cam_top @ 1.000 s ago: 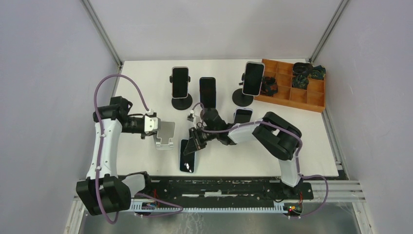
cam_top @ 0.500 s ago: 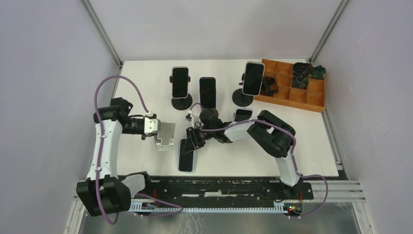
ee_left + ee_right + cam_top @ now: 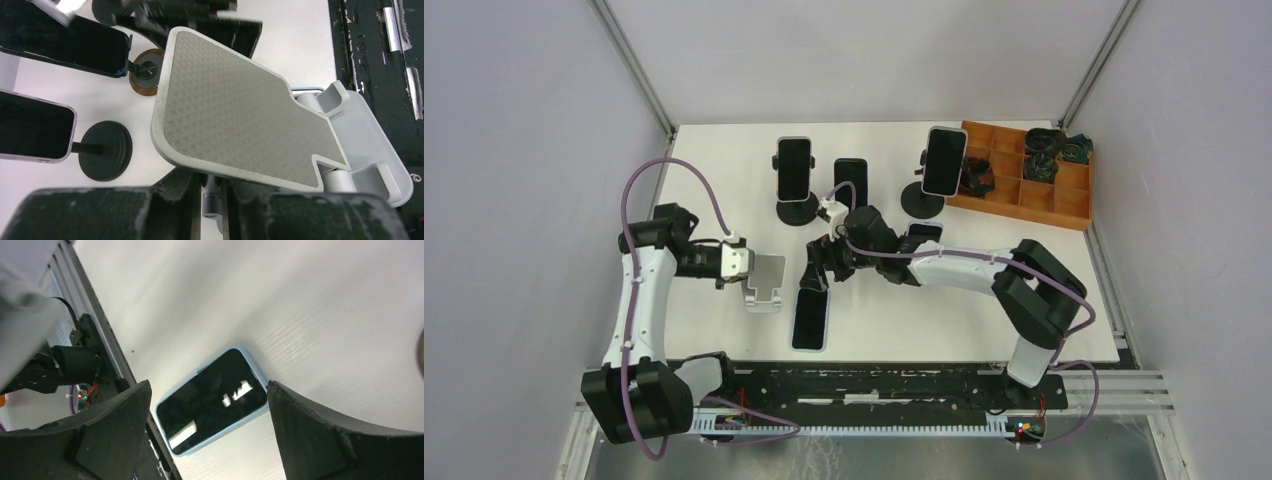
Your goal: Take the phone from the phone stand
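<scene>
The phone [image 3: 811, 318], black screen in a light blue case, lies flat on the table near the front edge; it also shows in the right wrist view [image 3: 212, 400]. The silver phone stand [image 3: 765, 280] stands empty to its left, with its dimpled grey plate filling the left wrist view [image 3: 235, 115]. My left gripper [image 3: 746, 265] is shut on the stand's rear hinge post [image 3: 212, 195]. My right gripper [image 3: 818, 265] is open and empty, above the phone's far end and apart from it; its two black fingers [image 3: 110, 425] frame the phone.
Three other phones stand on black stands at the back [image 3: 794, 165], [image 3: 851, 185], [image 3: 944, 160]. Another phone [image 3: 922, 235] is behind my right arm. A wooden compartment tray [image 3: 1029, 185] with dark items sits at the back right. The black rail [image 3: 874, 385] runs along the front edge.
My right gripper has lifted and drawn back from the phone, which now lies straight and free on the table. The right arm's elbow swung right. The left gripper still holds the stand.
</scene>
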`<state>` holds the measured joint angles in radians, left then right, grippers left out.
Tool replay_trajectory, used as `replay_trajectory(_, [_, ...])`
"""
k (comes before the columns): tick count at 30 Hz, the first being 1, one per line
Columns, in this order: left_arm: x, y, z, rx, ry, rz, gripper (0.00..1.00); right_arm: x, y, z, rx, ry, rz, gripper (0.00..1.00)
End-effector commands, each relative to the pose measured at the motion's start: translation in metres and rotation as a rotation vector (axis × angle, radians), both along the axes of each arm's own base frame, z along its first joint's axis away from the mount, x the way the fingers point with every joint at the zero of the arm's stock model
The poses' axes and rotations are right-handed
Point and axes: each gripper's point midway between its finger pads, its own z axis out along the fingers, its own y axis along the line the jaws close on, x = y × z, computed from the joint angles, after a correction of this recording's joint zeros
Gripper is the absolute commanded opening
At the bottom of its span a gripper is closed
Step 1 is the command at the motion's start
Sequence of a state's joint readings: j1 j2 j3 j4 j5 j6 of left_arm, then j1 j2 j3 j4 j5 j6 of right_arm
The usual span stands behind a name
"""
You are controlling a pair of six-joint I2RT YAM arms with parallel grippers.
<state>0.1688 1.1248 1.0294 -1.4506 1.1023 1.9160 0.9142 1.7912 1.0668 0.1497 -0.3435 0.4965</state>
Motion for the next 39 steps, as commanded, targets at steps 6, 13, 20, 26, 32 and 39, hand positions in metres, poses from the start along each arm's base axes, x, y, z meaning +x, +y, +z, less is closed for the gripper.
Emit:
replay_trajectory(6, [0.001, -0.008, 0.007, -0.067, -0.056, -0.033, 0.02, -0.038, 0.000, 0.110, 0.337, -0.134, 0.171, 0.87])
replay_trajectory(13, [-0.001, -0.011, 0.008, -0.081, -0.074, -0.044, 0.02, -0.077, 0.024, 0.169, 0.609, -0.071, 0.339, 0.77])
replay_trajectory(20, [-0.007, -0.012, 0.006, -0.069, -0.087, -0.055, 0.03, -0.090, 0.046, 0.184, 0.710, -0.011, 0.396, 0.57])
replay_trajectory(26, [-0.004, -0.012, 0.007, -0.072, -0.087, -0.057, 0.04, -0.096, 0.047, 0.184, 0.744, 0.025, 0.406, 0.16])
replay_trajectory(32, [-0.003, -0.005, 0.001, -0.014, -0.056, -0.048, 0.52, -0.083, 0.037, 0.182, 0.725, -0.006, 0.377, 0.00])
replay_trajectory(39, [-0.002, 0.004, -0.004, 0.059, -0.033, -0.031, 0.70, -0.021, 0.009, 0.130, 0.414, -0.245, 0.259, 0.00])
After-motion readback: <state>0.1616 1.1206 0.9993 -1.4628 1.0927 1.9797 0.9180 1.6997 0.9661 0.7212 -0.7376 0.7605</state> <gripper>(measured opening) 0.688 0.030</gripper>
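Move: The phone stand is held in the left hand's fingers, its middle about 4 cm to the right of that hand and 2 cm above it. From the empty, open right hand the stand lies roughly 8 cm back, 8 cm to the left and 13 cm up. The laid-down phone is some 9 cm back from the right hand, 1 cm left and 8 cm below; the wood-base phone holder stands about 12 cm ahead and 8 cm right, near hand height. The right hand, already clear of the phone, rises about 15 cm while drawing back and then a little to the left, its fingers swinging up some 35 degrees from slanting down to nearly level, and shuts on the right edge of the stand's plate as the left hand holds the stand out almost still. The left fingers then open wide and let go, and the right hand, keeping its pinch on the plate, carries the stand about 3 to 4 cm forward, right and down, away from the left fingers. ##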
